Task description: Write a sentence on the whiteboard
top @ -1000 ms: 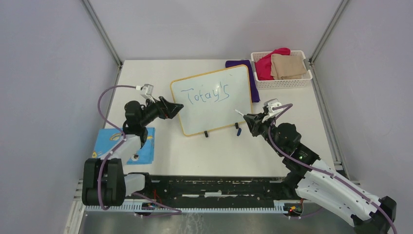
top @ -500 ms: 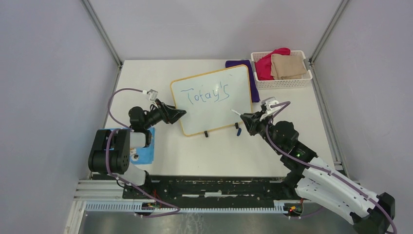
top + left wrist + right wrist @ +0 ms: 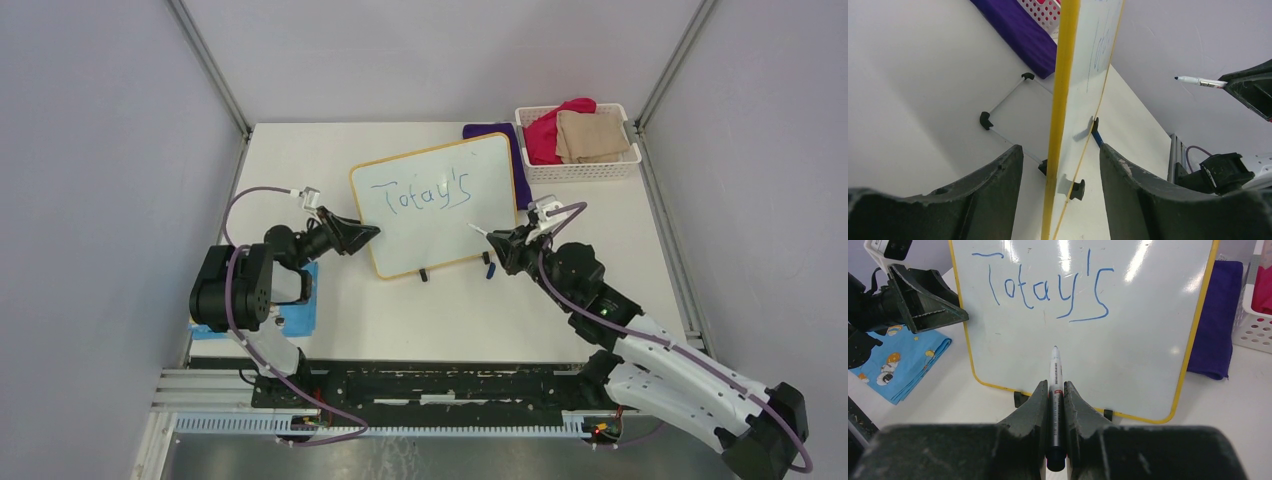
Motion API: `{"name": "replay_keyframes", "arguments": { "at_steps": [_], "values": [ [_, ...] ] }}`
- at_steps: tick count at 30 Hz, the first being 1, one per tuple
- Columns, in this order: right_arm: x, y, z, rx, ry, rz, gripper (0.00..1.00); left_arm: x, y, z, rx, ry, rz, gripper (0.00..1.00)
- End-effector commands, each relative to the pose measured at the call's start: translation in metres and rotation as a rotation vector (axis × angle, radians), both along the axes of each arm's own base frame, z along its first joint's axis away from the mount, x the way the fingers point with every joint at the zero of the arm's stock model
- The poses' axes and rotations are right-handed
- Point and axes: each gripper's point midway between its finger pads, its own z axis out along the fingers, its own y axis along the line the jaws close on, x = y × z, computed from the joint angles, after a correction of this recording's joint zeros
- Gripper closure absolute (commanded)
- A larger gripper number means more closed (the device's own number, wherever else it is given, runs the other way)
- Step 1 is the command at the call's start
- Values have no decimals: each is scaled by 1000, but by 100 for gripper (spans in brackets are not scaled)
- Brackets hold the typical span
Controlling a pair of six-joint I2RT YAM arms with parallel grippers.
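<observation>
The whiteboard (image 3: 440, 222) stands tilted on its black feet mid-table, yellow-framed, with the blue word "Totay's" (image 3: 428, 194) (image 3: 1043, 290) of the sentence on its upper half. My left gripper (image 3: 372, 232) (image 3: 1060, 150) is open and straddles the board's left edge (image 3: 1063, 100), a gap on each side of the frame. My right gripper (image 3: 498, 243) (image 3: 1055, 385) is shut on a marker (image 3: 1055, 367). Its tip points at the blank lower part of the board (image 3: 1128, 355), under the word; I cannot tell whether it touches.
A blue marker cap (image 3: 489, 268) lies by the board's right foot. A purple cloth (image 3: 522, 170) lies behind the board's right edge, beside a white basket (image 3: 580, 172) of red and tan cloths. A blue cloth (image 3: 300, 305) lies under the left arm.
The left arm has dropped lower, its gripper staying at the board's left edge with jaws narrower. The right gripper has carried the marker a little left, closer to the board.
</observation>
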Motion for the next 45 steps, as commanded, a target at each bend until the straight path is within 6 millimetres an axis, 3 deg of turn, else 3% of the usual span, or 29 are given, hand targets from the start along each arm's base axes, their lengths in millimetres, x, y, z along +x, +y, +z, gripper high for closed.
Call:
{"name": "replay_keyframes", "arguments": {
  "at_steps": [1,3,5,26,35,45],
  "values": [
    [3,11,38,89,-66,19,100,-12,-7,-8,46,-39,-39,36],
    [4,13,37,96,-63,27,100,-15,-7,-19,75,-17,-35,36],
    [5,16,37,101,-59,36,100,-21,-18,-26,90,-1,-75,36],
    [4,34,31,112,-21,88,100,-17,-18,-37,92,27,-53,64],
    [3,42,27,109,-9,108,100,-16,-18,-41,97,35,-48,70],
    [-7,73,29,30,-116,173,100,-14,-17,-43,96,45,-39,79]
  ]
}}
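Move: The whiteboard's left edge already stands between the left hand's open fingers; the stretch to grip is some 3 cm below, about 2 cm right and 1 cm back, with the black foot roughly 10 cm right, 3 cm back and 11 cm lower. From the right hand, marker already in its fingers, the blank lower left of the board lies about 11 cm ahead, 21 cm left and 13 cm down; "Totay's" is 18 cm ahead, 14 cm left and 9 cm down. Down about 4 cm, and some 2 cm back and to the right, the left hand slides along the whiteboard's left edge, then stays there while its fingers close on the edge and pinch it. The right hand keeps its hold on the marker and carries it about 5.5 cm left, sinking slightly, above the blank part under the word, fastest at the end as the wrist turns some 10 degrees counter-clockwise. ##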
